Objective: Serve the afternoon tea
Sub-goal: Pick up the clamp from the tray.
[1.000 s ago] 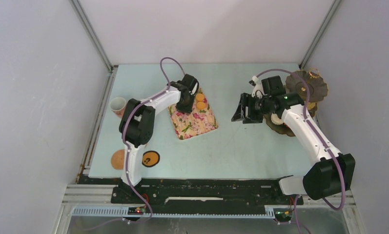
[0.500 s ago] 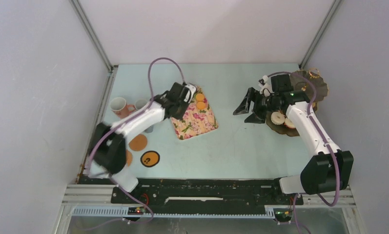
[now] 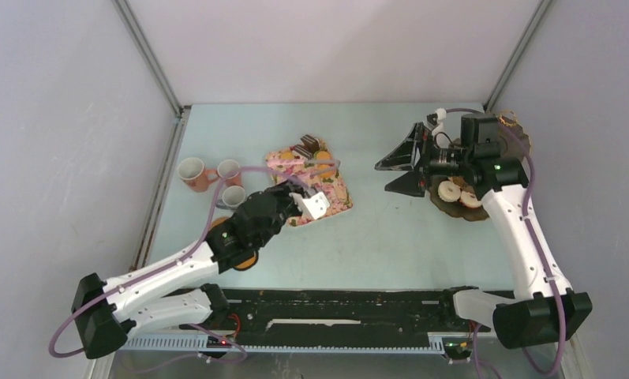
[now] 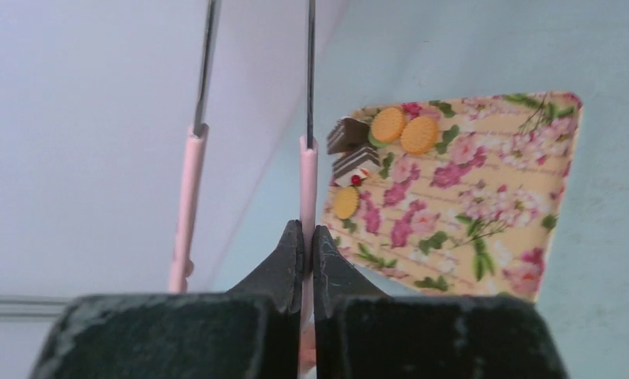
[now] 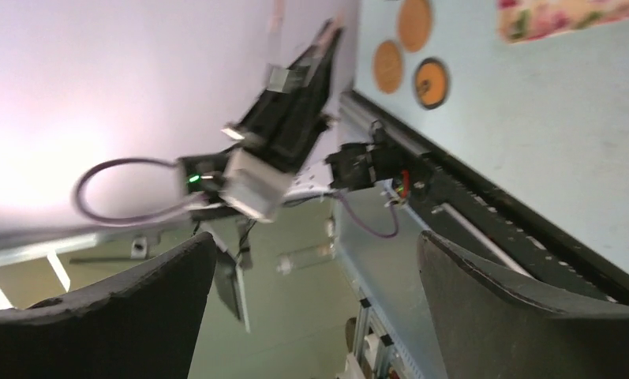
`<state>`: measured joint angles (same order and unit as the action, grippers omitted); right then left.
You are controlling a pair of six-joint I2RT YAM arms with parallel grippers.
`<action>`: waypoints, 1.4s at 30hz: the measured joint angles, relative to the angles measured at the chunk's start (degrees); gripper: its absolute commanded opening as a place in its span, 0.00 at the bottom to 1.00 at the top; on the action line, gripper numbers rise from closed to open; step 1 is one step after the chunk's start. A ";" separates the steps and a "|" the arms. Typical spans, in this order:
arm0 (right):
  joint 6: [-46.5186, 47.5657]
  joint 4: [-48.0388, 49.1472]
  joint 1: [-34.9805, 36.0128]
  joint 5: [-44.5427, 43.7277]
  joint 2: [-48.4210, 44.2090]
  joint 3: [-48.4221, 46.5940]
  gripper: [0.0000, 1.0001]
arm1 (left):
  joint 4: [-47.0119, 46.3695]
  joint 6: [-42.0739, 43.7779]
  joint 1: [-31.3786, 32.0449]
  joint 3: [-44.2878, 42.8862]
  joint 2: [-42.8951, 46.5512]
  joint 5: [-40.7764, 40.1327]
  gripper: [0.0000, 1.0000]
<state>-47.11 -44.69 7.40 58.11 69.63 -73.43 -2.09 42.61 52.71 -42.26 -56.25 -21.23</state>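
My left gripper [image 4: 308, 229] is shut on one arm of the pink tongs [image 4: 307, 178]; the other arm [image 4: 186, 197] stands free to its left. In the top view the gripper [image 3: 293, 201] hovers at the near left corner of the floral tray [image 3: 338, 197]. Cake slices [image 4: 347, 136] and biscuits [image 4: 389, 125] lie at the tray's far end. Three mugs [image 3: 230, 170] stand at the left. Donuts [image 3: 451, 191] lie on the bottom tier of the dark stand [image 3: 516, 133]. My right gripper [image 3: 383, 178] is open beside the stand, with nothing between its fingers [image 5: 516, 308].
Round coasters [image 5: 387, 65] lie near the table's front edge, partly under my left arm [image 3: 177, 268]. The left arm stretches high across the near left of the table. Walls close in on three sides.
The left arm has swung up and toward the front, its gripper pulled from the tray's far end to its near corner and shut. The right gripper has opened wider and drawn back toward the stand.
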 measured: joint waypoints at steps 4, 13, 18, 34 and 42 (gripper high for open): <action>-4.85 4.44 1.88 6.16 -1.09 -1.05 0.99 | -2.97 11.02 4.07 4.44 4.63 -2.21 0.00; -10.32 5.60 9.86 8.85 2.73 -1.05 0.96 | -4.37 20.98 12.04 5.51 10.71 -4.68 0.00; -12.24 6.05 17.14 7.41 5.29 -1.05 0.91 | -3.80 21.99 15.17 5.51 10.82 -5.20 0.00; -16.79 10.91 27.28 1.95 8.98 -1.05 0.63 | -1.88 21.22 20.31 5.51 10.43 -5.40 0.01; -21.97 19.10 27.36 0.15 6.38 4.63 0.50 | -1.88 19.04 21.09 5.51 10.40 -6.19 0.08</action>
<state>-69.08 -25.58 34.76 58.26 76.01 -68.79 -3.97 61.65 73.80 -36.75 -45.84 -27.42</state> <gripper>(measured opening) 0.512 0.044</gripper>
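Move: From the wide-open right hand, the clamp, held in the left gripper, is about 17 cm left, 3 cm ahead and 3 cm lower. That left gripper is 20 cm left and 4 cm ahead, 4 cm lower; the tray's middle is 18 cm left, 12 cm ahead, 27 cm below. From the left hand, the right gripper is 20 cm right, 4 cm back, 4 cm higher; the tray's middle is 8 cm ahead, 2 cm right, 23 cm below. Still pinching one pink leg of the clamp, the left hand draws back about 9 cm and some 4 cm right, rising a little, turning clockwise and tipping up to offer the metal end. The right hand rises briefly, then sweeps left some 12 cm and back towards the clamp, turning about 20 degrees counter-clockwise and closing its fingers halfway around the metal legs; whether they already touch can't be made out. ##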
